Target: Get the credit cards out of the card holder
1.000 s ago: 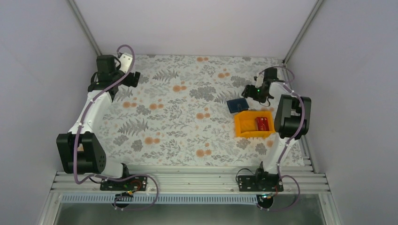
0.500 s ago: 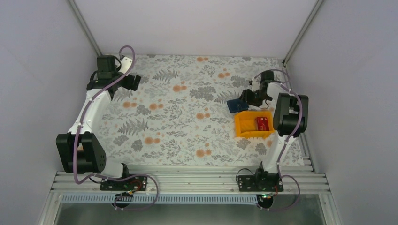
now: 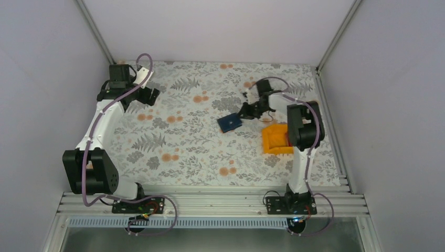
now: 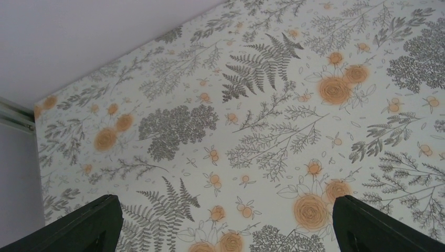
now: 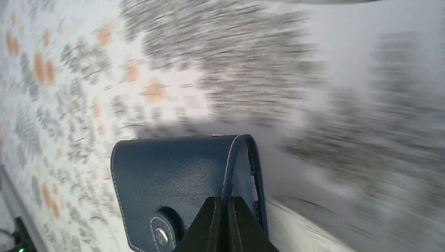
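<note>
The card holder [image 3: 230,123] is a dark navy wallet right of the table's middle. In the right wrist view the card holder [image 5: 173,178] shows white stitching, a snap tab at the lower left and a lighter blue inside along its right edge. My right gripper [image 5: 227,220] is shut on one leaf of it at that edge. From above, the right gripper [image 3: 245,112] sits at the holder's far right corner. No credit cards show in any view. My left gripper [image 4: 225,231] stands open over bare cloth, at the far left from above [image 3: 149,94].
An orange plastic bin [image 3: 274,140] stands just right of the holder, half hidden under my right arm [image 3: 299,126]. The floral cloth [image 3: 183,136] covers the table. White walls close in the back and both sides.
My right gripper has shut on the card holder and carried it left, from beside the orange bin toward the table's middle. The right wrist view is blurred by motion. The left arm barely shifted.
</note>
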`<state>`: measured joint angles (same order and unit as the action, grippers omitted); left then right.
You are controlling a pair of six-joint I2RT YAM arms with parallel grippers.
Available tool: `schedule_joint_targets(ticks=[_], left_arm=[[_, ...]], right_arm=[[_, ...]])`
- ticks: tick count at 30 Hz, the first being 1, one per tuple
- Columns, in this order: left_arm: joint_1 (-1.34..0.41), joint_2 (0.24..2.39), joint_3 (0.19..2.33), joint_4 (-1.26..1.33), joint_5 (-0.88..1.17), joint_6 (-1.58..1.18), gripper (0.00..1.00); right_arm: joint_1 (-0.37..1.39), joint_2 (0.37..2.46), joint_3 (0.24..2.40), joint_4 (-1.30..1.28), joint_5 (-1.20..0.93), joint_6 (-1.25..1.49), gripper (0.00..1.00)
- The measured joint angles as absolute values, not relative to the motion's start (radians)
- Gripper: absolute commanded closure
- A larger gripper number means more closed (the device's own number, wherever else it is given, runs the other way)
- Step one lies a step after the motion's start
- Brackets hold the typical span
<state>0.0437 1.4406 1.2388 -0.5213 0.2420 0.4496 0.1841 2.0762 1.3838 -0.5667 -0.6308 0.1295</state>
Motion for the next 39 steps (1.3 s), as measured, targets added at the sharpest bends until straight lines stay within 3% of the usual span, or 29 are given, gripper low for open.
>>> schedule_joint_targets(ticks=[6,17,27,36,39], left_arm=[[0.043,1.433,1.201,-0.543,0.295,0.461,0.00],[-0.052,1.507,1.172,-0.773,0.672,0.594,0.00],[-0.088,1.435,1.178,-0.941,0.857,0.801,0.13],[-0.111,1.391,1.157,-0.969,0.913,0.871,0.47],[-0.120,1.391,1.155,-0.976,0.925,0.886,0.66]], right_arm=[[0.360,2.125,1.414,-0.514,-0.731,0.172,0.95],[0.533,2.086,1.538,-0.543,-0.739,0.016,0.96],[0.683,1.891,1.589,-0.636,-0.686,-0.228,0.96],[0.735,1.814,1.660,-0.696,-0.670,-0.361,0.96],[0.739,1.799,1.676,-0.701,-0.670,-0.380,0.96]])
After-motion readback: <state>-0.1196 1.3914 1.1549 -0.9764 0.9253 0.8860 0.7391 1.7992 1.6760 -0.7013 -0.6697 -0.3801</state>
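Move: The right hand already grips the card holder by its right edge, low over the table; the holder's middle lies about 6 cm to its left, 3 cm back and slightly below. The waiting left gripper is some 44 cm to the right hand's left, roughly level in reach and about 19 cm higher. From the left hand, the holder lies about 37 cm right, 4 cm back and 21 cm down. The orange tray sits roughly 19 cm right of the right hand and 11 cm back. The right hand keeps its pinch on the card holder and sweeps it left and somewhat back, low at first, then up as well, ending about 22 cm left, 22 cm higher and 14 cm back, turning counter-clockwise and tipping its fingers upward. The open left hand comes to meet it, some 15 cm right and 15 cm back with a shallow dip, swinging about 50 degrees clockwise, then half-closes its fingers around the holder's free end. ##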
